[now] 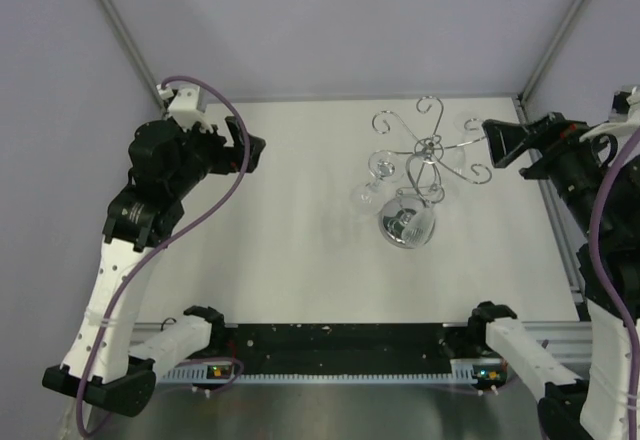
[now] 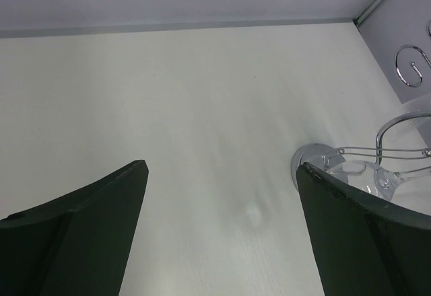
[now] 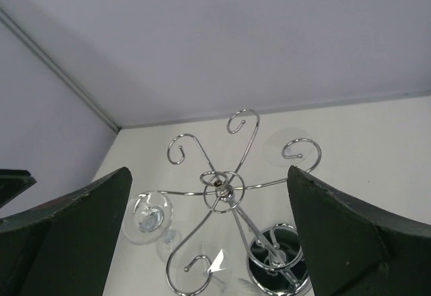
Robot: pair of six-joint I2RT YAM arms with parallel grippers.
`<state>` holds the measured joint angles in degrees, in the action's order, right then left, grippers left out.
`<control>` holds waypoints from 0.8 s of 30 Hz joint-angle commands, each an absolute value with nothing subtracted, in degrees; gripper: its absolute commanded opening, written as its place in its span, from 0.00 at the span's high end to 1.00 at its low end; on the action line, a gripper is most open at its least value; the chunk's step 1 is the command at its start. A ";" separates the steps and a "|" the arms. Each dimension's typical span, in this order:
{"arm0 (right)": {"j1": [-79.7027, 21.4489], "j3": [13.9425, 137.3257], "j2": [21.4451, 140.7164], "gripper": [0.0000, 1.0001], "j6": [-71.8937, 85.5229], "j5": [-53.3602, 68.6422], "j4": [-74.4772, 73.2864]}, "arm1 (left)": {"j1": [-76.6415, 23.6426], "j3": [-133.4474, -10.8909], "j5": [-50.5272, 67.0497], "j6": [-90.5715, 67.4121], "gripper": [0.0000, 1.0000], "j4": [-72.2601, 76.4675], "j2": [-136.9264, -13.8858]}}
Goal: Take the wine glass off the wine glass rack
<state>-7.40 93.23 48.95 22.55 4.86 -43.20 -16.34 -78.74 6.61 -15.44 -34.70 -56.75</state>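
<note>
The chrome wine glass rack point(image 1: 428, 150) stands at the back right of the table on its mirrored base point(image 1: 407, 224). A clear wine glass point(image 1: 368, 192) hangs upside down from the rack's left arm, foot up. In the right wrist view I look down on the rack point(image 3: 222, 183), with the wine glass point(image 3: 148, 210) at its left. My right gripper point(image 1: 493, 143) is open just right of the rack's scrolls, with nothing in it point(image 3: 209, 171). My left gripper point(image 1: 248, 150) is open and far left of the rack; its view point(image 2: 222, 168) catches the rack base point(image 2: 315, 159) at the right.
Clear round feet of other glasses show at a right scroll point(image 3: 288, 146) and low on the near arm point(image 3: 219, 269). The enclosure's back wall point(image 1: 350, 30) and right frame post point(image 1: 570, 30) stand close behind the rack. White table point(image 1: 280, 220) lies between the arms.
</note>
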 commanded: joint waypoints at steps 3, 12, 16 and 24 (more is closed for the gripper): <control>-7.82 91.93 47.19 0.01 20.04 16.25 -34.88 | -16.52 -79.45 8.00 -15.03 0.02 -32.78 -56.51; -7.82 94.65 53.87 0.01 15.82 27.75 -34.72 | -16.52 -79.19 9.23 -14.85 0.02 -32.69 -56.87; -8.61 94.05 56.69 0.01 16.79 38.49 -32.35 | -16.44 -78.05 11.33 -15.20 0.02 -31.38 -56.78; -10.63 89.83 57.83 0.03 10.73 38.77 -33.83 | -16.52 -75.85 15.81 -16.43 0.02 -29.18 -57.04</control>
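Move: Roughly 13 cm to the right hand's left, 3 cm ahead and 26 cm below hangs the left-hand wine glass, upside down on the rack. The rack's hub is about 8 cm ahead, 4 cm left and 20 cm below that hand; the near glass hangs some 3 cm back, 4 cm left and 26 cm below it. From the left hand, the left-hand glass is about 24 cm right, 4 cm back and 16 cm below. Swinging left over the rack by nearly 10 cm, the right hand closes in on the left-hand glass from above, turning about 35 degrees counter-clockwise. It first draws back and up about 2 cm, then comes forward and sinks, ending nearly 3 cm lower with fingers still wide open. Late on, the left hand edges right towards the rack, its fingers also open. ##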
